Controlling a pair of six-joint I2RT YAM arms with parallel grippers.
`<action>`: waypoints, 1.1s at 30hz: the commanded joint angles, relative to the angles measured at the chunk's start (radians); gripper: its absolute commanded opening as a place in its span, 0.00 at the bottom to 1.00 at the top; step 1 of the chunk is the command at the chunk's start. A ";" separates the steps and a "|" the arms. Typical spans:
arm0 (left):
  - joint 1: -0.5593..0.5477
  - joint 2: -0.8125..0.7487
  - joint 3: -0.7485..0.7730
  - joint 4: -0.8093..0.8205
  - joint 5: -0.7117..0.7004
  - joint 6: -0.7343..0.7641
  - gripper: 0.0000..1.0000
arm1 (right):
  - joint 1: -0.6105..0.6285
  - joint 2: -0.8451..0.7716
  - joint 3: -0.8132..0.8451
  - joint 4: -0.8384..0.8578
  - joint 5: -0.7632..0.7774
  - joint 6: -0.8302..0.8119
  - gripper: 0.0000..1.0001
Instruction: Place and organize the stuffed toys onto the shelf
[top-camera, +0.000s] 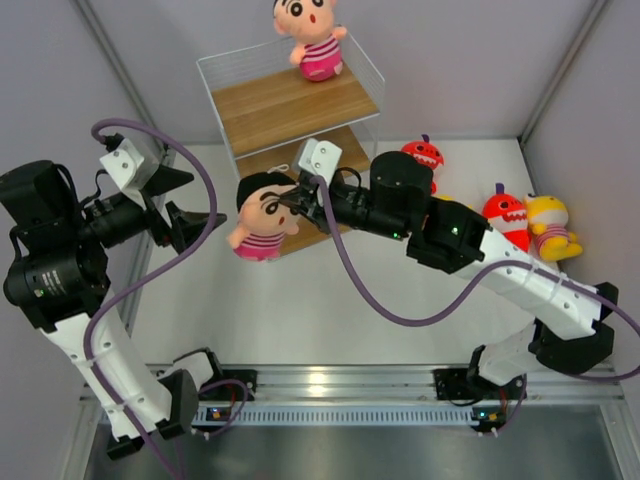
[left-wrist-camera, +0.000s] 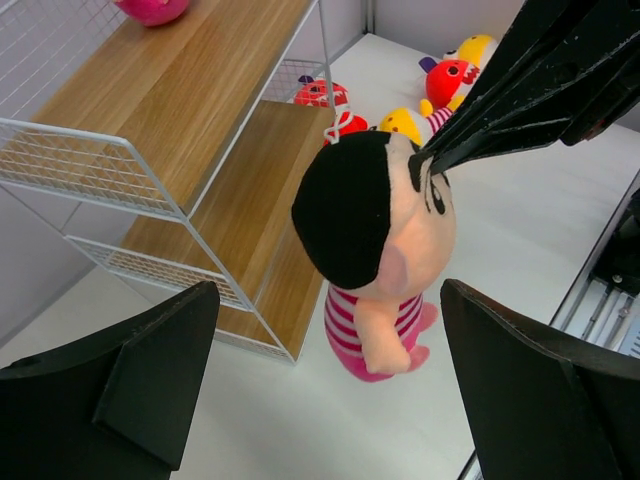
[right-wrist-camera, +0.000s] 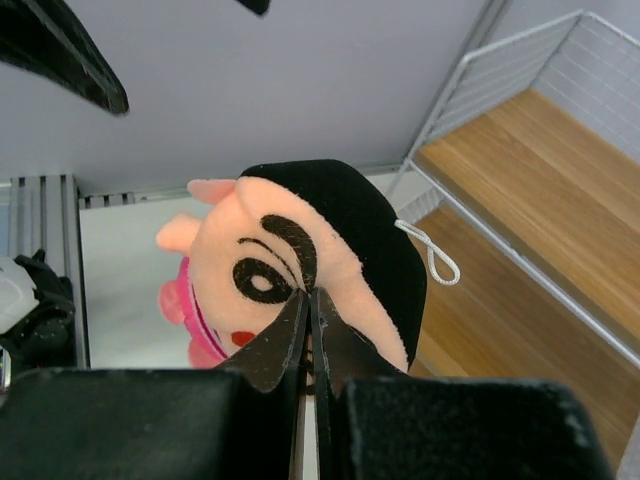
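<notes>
My right gripper (top-camera: 295, 203) is shut on the face of a boy doll (top-camera: 262, 226) with black hair and a pink striped outfit, and holds it in the air in front of the shelf (top-camera: 290, 105). The right wrist view shows the fingertips (right-wrist-camera: 298, 318) pinching the fabric by the doll's eyebrow (right-wrist-camera: 290, 245). My left gripper (top-camera: 200, 197) is open, just left of the doll, which hangs between its fingers (left-wrist-camera: 150, 380) in the left wrist view (left-wrist-camera: 375, 230). A second boy doll (top-camera: 315, 40) stands on the top board.
Two red sharks (top-camera: 424, 155) (top-camera: 506, 212) and a yellow doll (top-camera: 548, 225) lie on the table right of the shelf. Another yellow doll (left-wrist-camera: 405, 122) shows by the shelf's lower board (left-wrist-camera: 265, 200). The right arm crosses over the middle board.
</notes>
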 joint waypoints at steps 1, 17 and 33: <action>0.008 -0.001 -0.019 -0.155 0.072 0.025 0.99 | 0.042 0.046 0.121 0.084 0.011 -0.014 0.00; 0.008 0.041 -0.063 -0.161 0.079 0.093 0.98 | 0.074 0.169 0.273 0.154 -0.090 -0.050 0.00; 0.008 0.042 -0.034 -0.163 0.210 0.101 0.00 | 0.082 0.175 0.311 0.195 -0.094 -0.029 0.00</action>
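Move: The striped doll's head, already pinched by the right fingers, lies about 11 cm to the right of the open left hand, roughly 2 cm back and some 7 cm lower. From the right hand, the left gripper waits about 12 cm to the left, nearly level fore and aft, and roughly 7 cm higher. The doll already on the top shelf sits about 24 cm ahead of the left hand and 18 cm to its right, near its height. The left fingers snap shut on the edge of the doll's head, which the right hand keeps pinched and brings to them, travelling some 6 cm left and as much up with a slight roll. The left hand itself barely shifts: it sinks a little, eases about 2.5 cm forward, then after closing draws back about 1 cm. ##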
